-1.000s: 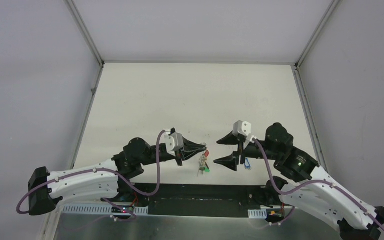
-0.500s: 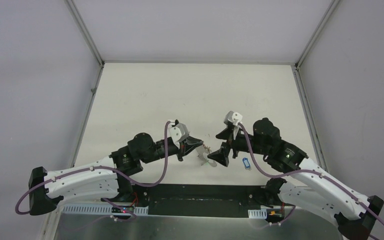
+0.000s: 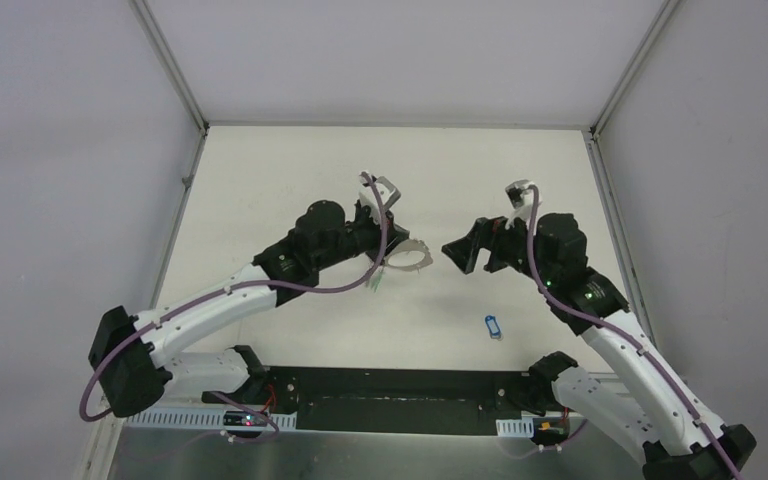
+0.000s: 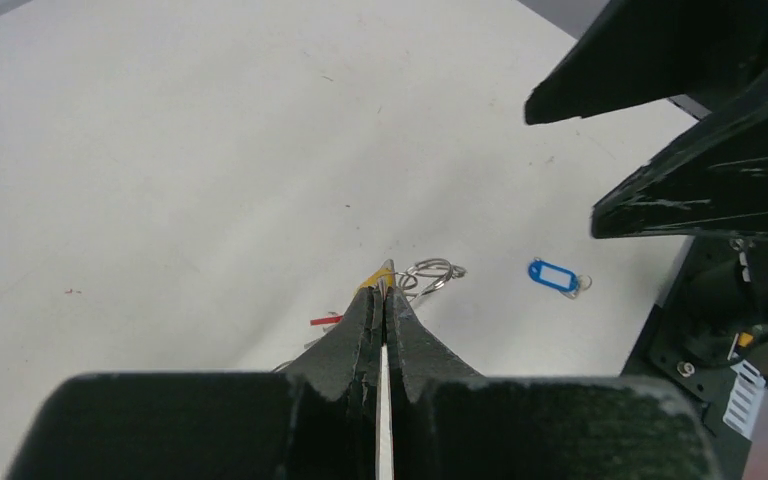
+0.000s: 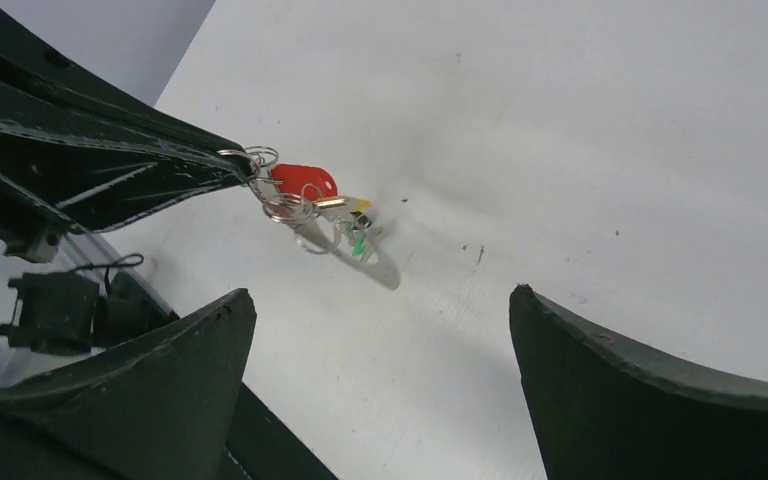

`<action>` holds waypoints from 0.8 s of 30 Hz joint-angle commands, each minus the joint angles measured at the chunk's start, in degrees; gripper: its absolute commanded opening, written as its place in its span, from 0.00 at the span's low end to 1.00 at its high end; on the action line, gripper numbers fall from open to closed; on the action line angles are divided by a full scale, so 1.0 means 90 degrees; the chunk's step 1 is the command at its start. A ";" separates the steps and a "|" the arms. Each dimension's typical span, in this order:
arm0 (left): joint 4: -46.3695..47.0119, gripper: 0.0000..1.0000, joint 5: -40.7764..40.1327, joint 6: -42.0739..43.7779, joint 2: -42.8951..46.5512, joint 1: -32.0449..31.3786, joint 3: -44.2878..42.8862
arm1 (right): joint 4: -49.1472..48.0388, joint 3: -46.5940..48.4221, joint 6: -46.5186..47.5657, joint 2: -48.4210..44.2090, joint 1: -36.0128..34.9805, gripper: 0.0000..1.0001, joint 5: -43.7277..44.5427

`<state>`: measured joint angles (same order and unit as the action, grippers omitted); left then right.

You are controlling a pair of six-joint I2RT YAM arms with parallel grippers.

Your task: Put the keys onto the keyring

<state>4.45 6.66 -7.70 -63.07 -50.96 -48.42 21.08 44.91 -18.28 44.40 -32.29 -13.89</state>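
My left gripper (image 3: pixel 397 252) is shut on the keyring (image 3: pixel 415 260), held up above the table. In the right wrist view its tip (image 5: pixel 243 168) pinches small silver split rings (image 5: pixel 263 158), with a red tag (image 5: pixel 305 180), a green tag (image 5: pixel 360 240) and a blurred silver key (image 5: pixel 378 268) dangling below. The left wrist view shows the shut jaws (image 4: pixel 385 288) with split rings (image 4: pixel 435 272) just past them. A blue-tagged key (image 3: pixel 493 327) lies alone on the table, also seen in the left wrist view (image 4: pixel 555 277). My right gripper (image 3: pixel 457 256) faces the bunch, wide open and empty (image 5: pixel 380 292).
The white table (image 3: pixel 290 180) is walled by grey panels at left, right and back. The black base plate (image 3: pixel 400 390) runs along the near edge. The right gripper's dark fingers (image 4: pixel 705 190) fill the upper right of the left wrist view.
Both arms moved away from the near edge toward mid-table. The left one carried the keyring bunch along. The right jaws spread wider. The blue-tagged key stayed put.
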 commanded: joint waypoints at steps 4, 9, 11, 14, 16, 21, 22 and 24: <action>0.0427 0.00 0.0068 0.0158 -0.1253 0.0164 -0.1523 | 0.0233 0.0190 -0.0948 -0.0335 0.0845 1.00 -0.0509; 0.1141 0.00 0.0198 0.0013 -0.1906 0.0164 -0.1588 | 0.0567 0.0064 -0.1137 -0.0606 0.0965 1.00 -0.0212; 0.1298 0.00 0.0266 -0.0081 -0.2095 0.0170 -0.1374 | 0.0642 -0.0030 -0.1081 -0.0669 0.0986 1.00 -0.0359; 0.2191 0.00 0.0221 -0.0481 -0.2261 0.0164 -0.0585 | 0.0655 -0.0135 -0.1121 -0.0678 0.1000 1.00 -0.0786; 0.3001 0.00 0.0381 -0.0623 -0.2376 0.0146 0.0055 | 0.0719 -0.0191 -0.1205 -0.0650 0.1000 1.00 -0.1034; 0.3870 0.00 0.0759 -0.0636 -0.2427 -0.0053 0.1052 | 0.1035 -0.0312 -0.1366 -0.0655 0.1000 1.00 -0.1068; 0.3745 0.00 0.0771 -0.0666 -0.2366 -0.0106 0.1110 | 0.1101 -0.0328 -0.1366 -0.0661 0.1000 1.00 -0.1039; 0.3409 0.00 0.0612 -0.0745 -0.2205 -0.0236 0.1196 | 0.1239 -0.0368 -0.1420 -0.0661 0.1000 1.00 -0.0923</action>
<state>32.58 11.11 -12.45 -84.86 -50.92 -39.42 29.93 41.78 -29.02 38.89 -23.59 -21.98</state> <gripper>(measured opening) 0.009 0.996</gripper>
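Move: The left hand already pinches the keyring plate by its edge, its middle some 6 cm below the fingertips and 2 cm to their right. It heads for the bare table about 9 cm to its right and 24 cm below; the blue-tagged key lies roughly 20 cm right and 4 cm nearer the bases. From the empty right hand the plate is about 8 cm left, 3 cm ahead and 4 cm lower, the blue key 10 cm right. The left hand, still shut on the hanging keyring plate at the red-tagged key, sweeps it forward and right by about 6 cm each way, then turns over into a quick drop towards the bare table, ending some 11 cm lower and drawing back 3 to 4 cm as it sinks. The right hand stays wide open and touches nothing, easing right a few centimetres out of the way, then back and down a little while its fingers tip downward. ##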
